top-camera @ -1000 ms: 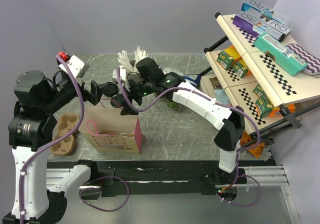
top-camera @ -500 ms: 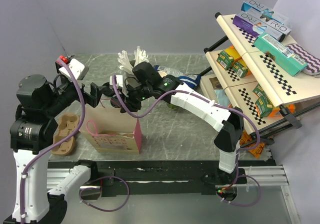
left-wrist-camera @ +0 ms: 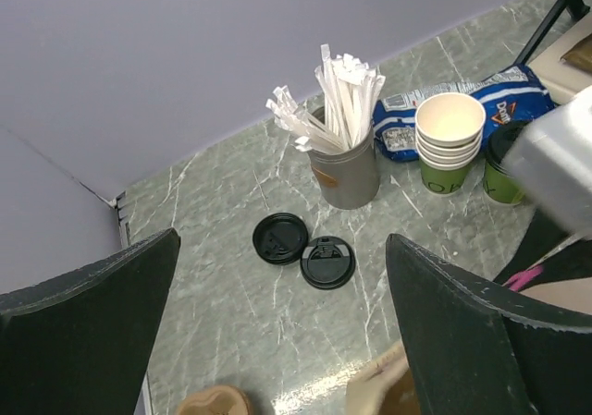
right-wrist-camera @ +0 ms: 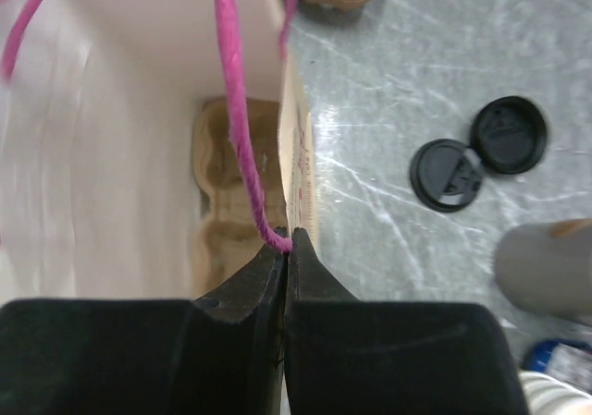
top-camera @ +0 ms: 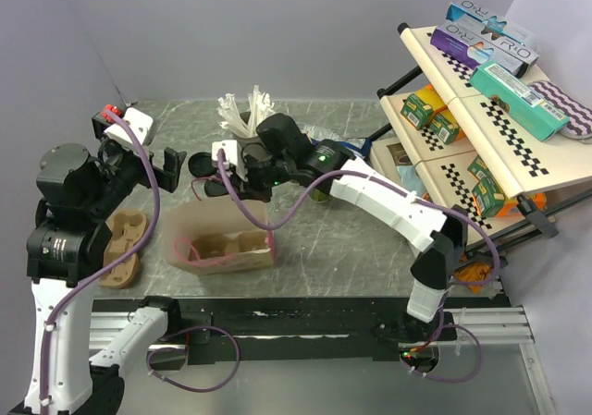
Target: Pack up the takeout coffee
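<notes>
The takeout coffee (left-wrist-camera: pixel 500 167), a dark green cup with a black lid, stands beside the stack of cream cups (left-wrist-camera: pixel 450 140); in the top view the coffee (top-camera: pixel 320 191) is half hidden under the right arm. My right gripper (right-wrist-camera: pixel 287 244) is shut on the paper bag's rim (right-wrist-camera: pixel 298 184), right where the pink handle (right-wrist-camera: pixel 233 91) is fixed. The bag (top-camera: pixel 222 239) leans with its mouth open, and a pulp cup carrier (right-wrist-camera: pixel 227 202) lies inside. My left gripper (left-wrist-camera: pixel 282 341) hangs open and empty above the table, left of the bag.
Two loose black lids (left-wrist-camera: pixel 303 250) lie on the marble top. A grey holder of straws (left-wrist-camera: pixel 344 170) and a blue snack bag (left-wrist-camera: pixel 462 101) stand behind. Spare pulp carriers (top-camera: pixel 120 244) sit at the left. A slanted shelf of boxes (top-camera: pixel 481 110) fills the right.
My right gripper went from open to shut on the bag's rim. The bag tipped from upright to leaning open. My left gripper drew back to the left, away from the bag.
</notes>
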Controlling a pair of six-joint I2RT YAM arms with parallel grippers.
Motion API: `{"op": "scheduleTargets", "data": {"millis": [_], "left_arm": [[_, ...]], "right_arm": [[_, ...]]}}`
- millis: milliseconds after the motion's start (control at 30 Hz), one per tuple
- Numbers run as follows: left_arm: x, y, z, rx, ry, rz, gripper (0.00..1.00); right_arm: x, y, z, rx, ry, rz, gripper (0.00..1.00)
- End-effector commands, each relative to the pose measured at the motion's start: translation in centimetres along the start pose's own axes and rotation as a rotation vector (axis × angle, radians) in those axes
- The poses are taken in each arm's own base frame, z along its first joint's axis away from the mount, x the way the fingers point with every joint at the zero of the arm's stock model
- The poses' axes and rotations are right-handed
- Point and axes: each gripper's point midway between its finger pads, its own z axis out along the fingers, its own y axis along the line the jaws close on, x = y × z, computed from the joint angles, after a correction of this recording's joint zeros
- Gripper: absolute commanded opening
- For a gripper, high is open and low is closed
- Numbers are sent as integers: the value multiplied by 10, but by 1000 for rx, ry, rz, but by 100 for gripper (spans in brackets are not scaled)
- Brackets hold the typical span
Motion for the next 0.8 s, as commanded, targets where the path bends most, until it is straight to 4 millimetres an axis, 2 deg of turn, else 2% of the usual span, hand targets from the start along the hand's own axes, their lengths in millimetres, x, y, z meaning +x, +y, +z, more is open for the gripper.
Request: {"op": "scheduleTargets", "data": {"millis": [0,133,233,467,667,767], "left_arm": [[-5,5,0,-32,-33,-12,100],[0,-1,2,-1,-31,-19,99],[6,-4,2,6,-25,-19,99],[26,-13,2,31,3,-41,99],[36,-16,-4,29,20,-41,99],[37,-27,-25,69,32,-21,99]], "right_arm": [[-33,0,-39,80,-65,-121,0],[-32,2,-43,101,-56,-154,0],[-30,12,-48,104,-51,-193,0],[6,38,-41,112,10,-321,0],[-1,49,-49,148,-9,-353,0],[-8,42,-53,190,-15,-356,0]]}}
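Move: The closed right fingers already grip the takeout bag's rim and handle. The bag's middle lies about 7 cm back, 7 cm left and 12 cm below that hand; the cup carrier inside is roughly 7 cm back, 5 left, 22 down. The near black lid is some 9 cm ahead and 9 left, the straw pot 15 ahead and 1 left. From the left hand, the bag's middle is about 9 cm back, 8 right and 27 down. Up by nearly 3 cm and to the right first, then back and down again to about its starting height, the right hand tugs the bag's pinched rim some 5 cm towards the base and 4 cm right, twisting nearly 20 degrees while the fingers stay shut. Beside it the open, empty left hand sinks about 5 cm and eases slightly back. ##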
